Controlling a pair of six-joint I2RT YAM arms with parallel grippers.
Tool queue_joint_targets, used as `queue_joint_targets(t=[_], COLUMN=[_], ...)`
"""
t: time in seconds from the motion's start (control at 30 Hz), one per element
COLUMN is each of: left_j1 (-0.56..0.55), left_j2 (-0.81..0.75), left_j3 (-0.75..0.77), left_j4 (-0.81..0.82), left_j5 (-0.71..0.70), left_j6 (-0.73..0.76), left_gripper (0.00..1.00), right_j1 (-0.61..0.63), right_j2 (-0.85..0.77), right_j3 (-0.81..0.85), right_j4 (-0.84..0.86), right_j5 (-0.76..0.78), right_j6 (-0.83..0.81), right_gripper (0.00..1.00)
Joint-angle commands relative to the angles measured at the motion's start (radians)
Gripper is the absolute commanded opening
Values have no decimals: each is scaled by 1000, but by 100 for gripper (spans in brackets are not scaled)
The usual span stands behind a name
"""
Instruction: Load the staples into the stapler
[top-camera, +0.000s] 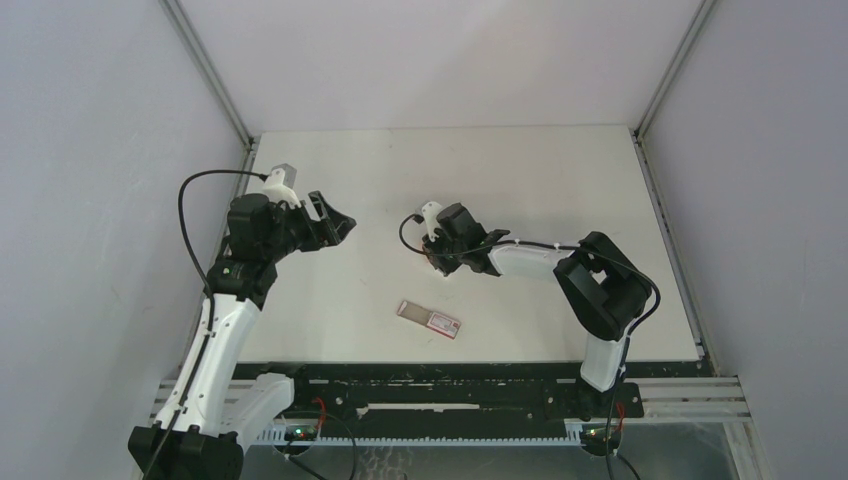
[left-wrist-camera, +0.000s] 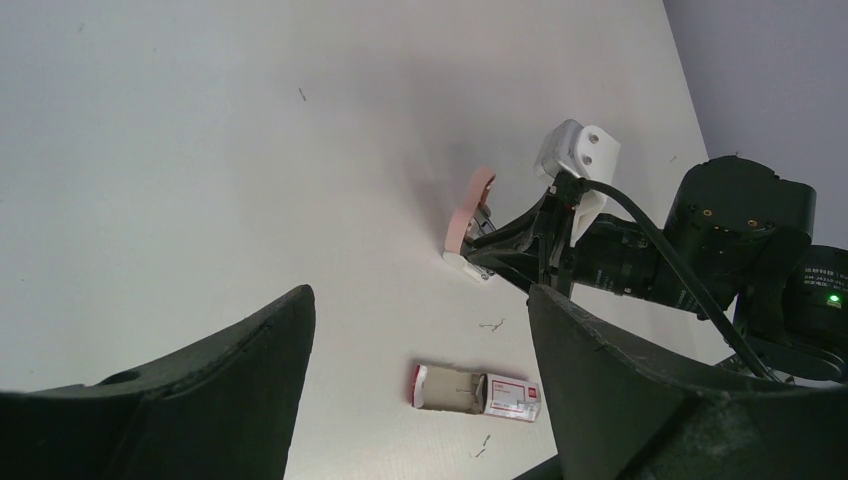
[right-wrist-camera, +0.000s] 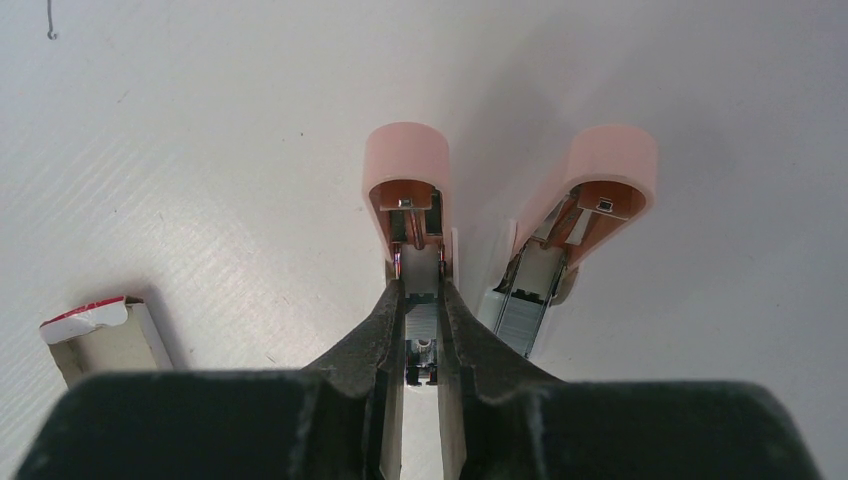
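Observation:
The pink stapler (right-wrist-camera: 405, 160) lies swung open on the white table, and a second pink stapler lies open to the right with a grey ribbed metal channel showing. My right gripper (right-wrist-camera: 421, 295) is shut on a strip of staples in the left stapler's channel. From above, the right gripper (top-camera: 434, 256) is at mid-table. The staples pack (top-camera: 428, 318), a pink-red box with a white label, lies slid open nearer the front edge, also seen as the staples pack (left-wrist-camera: 477, 390). My left gripper (top-camera: 335, 222) hangs open and empty above the table's left side, well away from them all.
A few loose staples (left-wrist-camera: 492, 324) lie on the table between the staplers (left-wrist-camera: 468, 210) and the pack. Grey walls enclose the table on the left, right and back. The right arm's cable (top-camera: 408, 232) loops beside its wrist.

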Motion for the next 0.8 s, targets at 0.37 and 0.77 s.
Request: queue_joint_targets(t=[0.37,0.77], left_j1=[9,8], left_j2=[-6,-8], left_j3=[-18,-20], left_j4=[50,52], left_j5=[29,30], left_j6=[9,8], left_gripper=[82,82], right_j1=[-6,-7], right_j2=[-27,-122], right_j3=[-3,2], right_j4=[-14,-34], right_j5=[8,62], right_j6=[19,108], right_gripper=[26,39])
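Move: Just under the right fingertips stands the open stapler they already pinch by its silver channel, its middle about 1 cm ahead, 1 cm left and 1 cm below. The second stapler stands roughly 4 cm ahead and 2 cm right of the hand, the staple box some 10 cm back and 2 cm left, both slightly lower. From the left hand the pinched stapler lies about 5 cm ahead, 17 cm right and 22 cm down. Letting go of the silver channel in the open stapler, the right hand spreads its fingers from nearly shut to about a third open. It first eases barely half a centimetre back and to the right, then lifts about 2 cm, its fingertips coming free, with hardly any turn of the wrist. ##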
